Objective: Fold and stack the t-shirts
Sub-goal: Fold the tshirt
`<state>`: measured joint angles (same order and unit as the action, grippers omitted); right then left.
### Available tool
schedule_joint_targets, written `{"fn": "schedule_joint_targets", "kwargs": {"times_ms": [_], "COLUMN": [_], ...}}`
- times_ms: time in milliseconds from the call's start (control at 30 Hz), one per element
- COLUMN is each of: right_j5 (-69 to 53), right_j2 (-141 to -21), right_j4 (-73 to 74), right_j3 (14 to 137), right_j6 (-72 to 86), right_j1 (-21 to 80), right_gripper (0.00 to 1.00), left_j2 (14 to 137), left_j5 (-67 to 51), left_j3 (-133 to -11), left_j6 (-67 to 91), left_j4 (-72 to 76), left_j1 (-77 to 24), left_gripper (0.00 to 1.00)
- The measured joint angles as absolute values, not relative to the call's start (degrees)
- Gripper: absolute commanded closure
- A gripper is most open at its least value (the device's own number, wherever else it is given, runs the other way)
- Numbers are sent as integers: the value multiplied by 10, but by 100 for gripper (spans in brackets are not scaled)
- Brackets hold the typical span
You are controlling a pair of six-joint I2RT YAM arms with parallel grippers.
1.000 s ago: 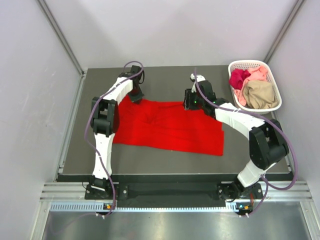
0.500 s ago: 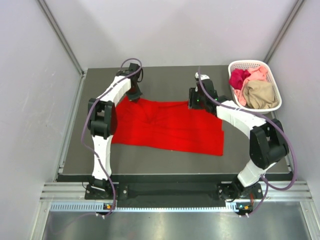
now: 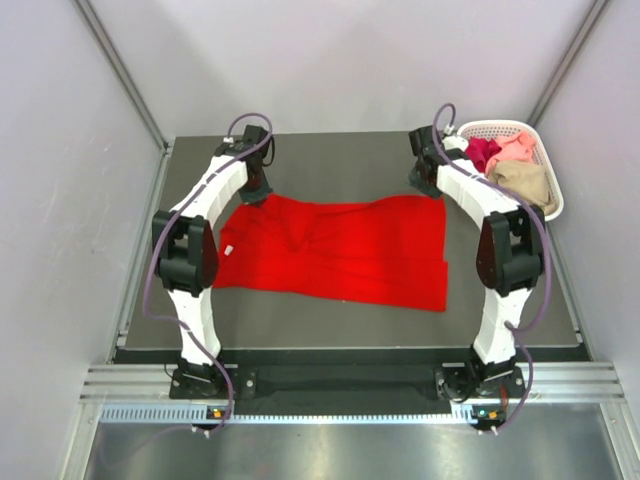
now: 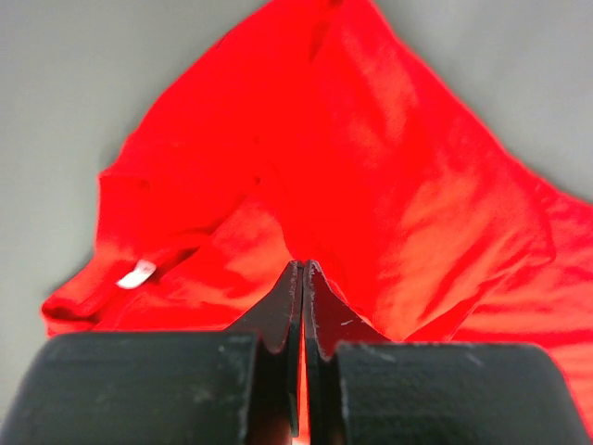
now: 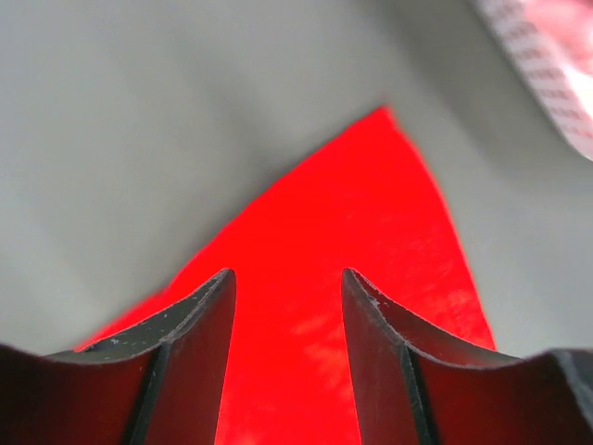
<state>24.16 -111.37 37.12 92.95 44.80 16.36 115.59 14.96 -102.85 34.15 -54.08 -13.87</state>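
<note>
A bright red t-shirt (image 3: 340, 255) lies spread on the dark table (image 3: 340, 160), its white neck label (image 4: 136, 274) at the left. My left gripper (image 3: 256, 190) sits at the shirt's far left corner. In the left wrist view its jaws (image 4: 303, 266) are shut, with red cloth (image 4: 417, 185) pinched in the slit and creases running to the tips. My right gripper (image 3: 425, 182) is at the far right corner. Its fingers (image 5: 287, 272) stand apart above the flat red corner (image 5: 371, 213), holding nothing.
A white lattice basket (image 3: 500, 127) stands at the back right, close to the right gripper, blurred in the right wrist view (image 5: 547, 65). It holds a magenta t-shirt (image 3: 478, 153), a pale pink one (image 3: 515, 148) and a tan one (image 3: 522, 185). Grey walls surround the table.
Both grippers moved outward along the far edge, left to the left and right toward the basket. The shirt's far edge stayed as it was. The right jaws opened a little.
</note>
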Motion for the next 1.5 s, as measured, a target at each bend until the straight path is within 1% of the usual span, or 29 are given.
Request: {"fn": "schedule_joint_targets", "kwargs": {"times_ms": [200,300,567,867,1133,1167,1200,1267,1300,1333,1500], "right_j5": [286,298,331,346,365,366,368,369,369,369,371], "right_j2": [-1213,-1254,-1297,-1350,-1366,-1366,-1366,-1366,-1366,-1366,-1366], "right_j4": [469,495,536,541,554,557,558,558,558,558,552], "right_j3": [1045,1084,1108,1162,1164,1164,1164,1164,1164,1164,1163], "right_j6": [543,573,627,651,666,667,667,664,659,653,630], "right_j1": [130,119,106,106,106,106,106,106,106,106,106], "right_gripper": [50,51,51,51,52,55,65,80,93,99,100], "left_j2": [1112,1101,1088,1065,1065,1064,1064,1064,1064,1064,1064], "left_j5": [147,144,130,129,131,132,132,134,134,134,136], "left_j3": [-985,-971,-958,-950,-950,-950,-950,-950,-950,-950,-951], "left_j6": [328,326,324,317,313,313,313,313,312,312,308], "left_j4": [-535,-530,-519,-513,-510,-510,-510,-510,-510,-510,-512], "left_j1": [-135,-134,-134,-134,-132,-131,-131,-130,-129,-128,-120], "left_gripper": [100,100,100,100,100,100,100,100,100,100,100]}}
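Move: The red t-shirt's far right corner lies some 3 cm ahead of the open right hand, 7 cm to its right and 9 cm below; the t-shirt's middle is about 10 cm back and 20 cm left. The white basket stands around 8 cm ahead and 23 cm right, the dark pink shirt inside it 11 cm ahead and 16 cm right. From the shut left hand that corner is about 46 cm to the right, nearly level forward and 8 cm lower. Down and to the right, slightly forward, the right hand comes in about 9 cm down and 7 cm across to the red t-shirt's far right corner, turning some 25 degrees clockwise; there it stops and its fingers shut, pinching the corner. The left hand, empty and closed, eases up and back a few centimetres above the t-shirt's left part. ##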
